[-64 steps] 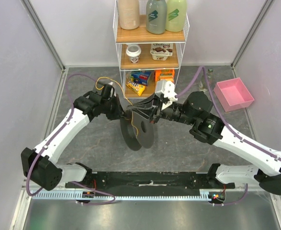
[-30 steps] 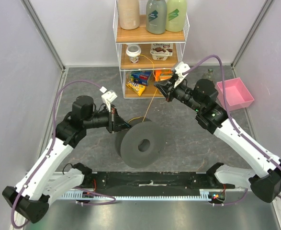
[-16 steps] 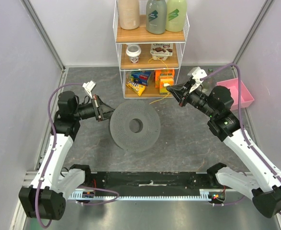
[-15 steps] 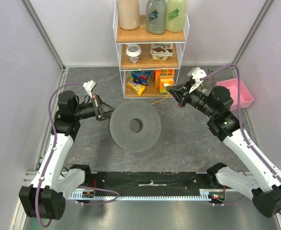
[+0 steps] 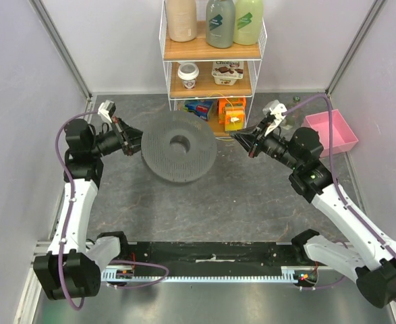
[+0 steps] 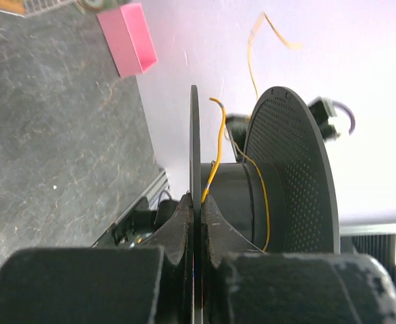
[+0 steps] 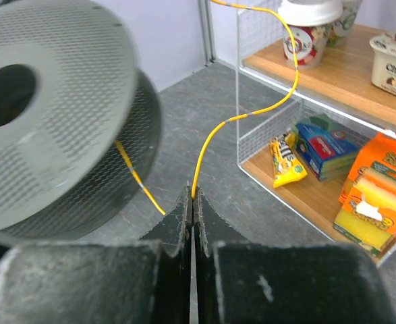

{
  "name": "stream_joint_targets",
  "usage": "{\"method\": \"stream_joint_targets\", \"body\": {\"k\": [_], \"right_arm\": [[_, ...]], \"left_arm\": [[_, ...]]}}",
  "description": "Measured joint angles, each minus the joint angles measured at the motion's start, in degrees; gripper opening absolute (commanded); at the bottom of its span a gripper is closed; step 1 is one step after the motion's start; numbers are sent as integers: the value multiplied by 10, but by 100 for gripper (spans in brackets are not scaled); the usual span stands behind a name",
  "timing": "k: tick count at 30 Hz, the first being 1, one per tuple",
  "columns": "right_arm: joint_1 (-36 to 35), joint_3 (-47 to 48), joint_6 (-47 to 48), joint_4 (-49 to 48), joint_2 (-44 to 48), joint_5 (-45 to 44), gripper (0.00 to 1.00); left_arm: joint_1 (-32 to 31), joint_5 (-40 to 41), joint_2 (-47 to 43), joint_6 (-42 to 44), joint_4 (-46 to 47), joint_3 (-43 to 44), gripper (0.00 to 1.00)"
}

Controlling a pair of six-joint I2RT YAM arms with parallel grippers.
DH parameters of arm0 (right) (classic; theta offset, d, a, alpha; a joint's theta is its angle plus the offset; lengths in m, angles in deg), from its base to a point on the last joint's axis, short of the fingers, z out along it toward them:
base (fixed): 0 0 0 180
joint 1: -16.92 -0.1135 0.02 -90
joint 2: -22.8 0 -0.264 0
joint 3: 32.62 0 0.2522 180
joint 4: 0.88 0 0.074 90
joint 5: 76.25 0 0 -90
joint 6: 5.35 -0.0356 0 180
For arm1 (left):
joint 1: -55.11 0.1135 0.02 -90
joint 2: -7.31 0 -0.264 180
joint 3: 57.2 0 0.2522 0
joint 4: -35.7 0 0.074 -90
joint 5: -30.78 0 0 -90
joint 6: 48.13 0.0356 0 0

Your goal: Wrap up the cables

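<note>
The dark grey spool [image 5: 179, 146] is held up off the floor in front of the shelf rack. My left gripper [image 5: 137, 141] is shut on the thin edge of its near flange [image 6: 195, 155]. The thin yellow cable [image 6: 214, 165] runs round the spool's hub. My right gripper [image 5: 240, 138] is shut on the yellow cable [image 7: 204, 162], to the right of the spool [image 7: 49, 108]. From the fingers [image 7: 184, 209] one stretch goes left in between the spool's flanges, another curls up over the shelf. In the top view the cable is barely visible.
A white wire shelf rack [image 5: 213, 67] stands at the back with bottles, cups and snack packs [image 7: 289, 158]. A pink bin [image 5: 330, 131] sits at the right wall. The arms' base rail [image 5: 211, 253] lies along the near edge.
The left gripper has carried the spool back and left, closer to the shelf. The right gripper has moved down and right with the cable.
</note>
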Motion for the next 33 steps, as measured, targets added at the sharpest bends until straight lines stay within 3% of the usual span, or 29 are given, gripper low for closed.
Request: {"method": "stream_joint_targets", "body": {"k": [14,23,33], "right_arm": [[-142,-7,10,-12,11,2,0],[-156,-62,28,8,32,-3,0],[-169,-126,40,-12,-14,23,0]], "left_arm": [[10,142,21,-12,-208,84,1],[7,221,15,59,-357,85,2],[-17,322,15,151,-442,82,1]]}}
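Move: The left gripper already pinches the spool's lower flange rim; the spool's middle is about 10 cm to its right, 2 cm back and 3 cm above. From the right gripper, already shut on the cable, the spool's middle lies some 15 cm left, 3 cm back and 3 cm above. The orange snack box stands roughly 18 cm ahead and 2 cm right, the yellow candy bag 16 cm ahead and 12 cm left, both about 20 cm below. Keep the cable pinched and swing the right gripper back and to the left, about 9 cm and nearly level, then sink it about 11 cm close beside the spool's right edge, yawing some 20 degrees counter-clockwise. Hold the rim with the left gripper; after a small shift forward-left, lower the spool about 10 cm while tipping the fingers down and turning them counter-clockwise. ##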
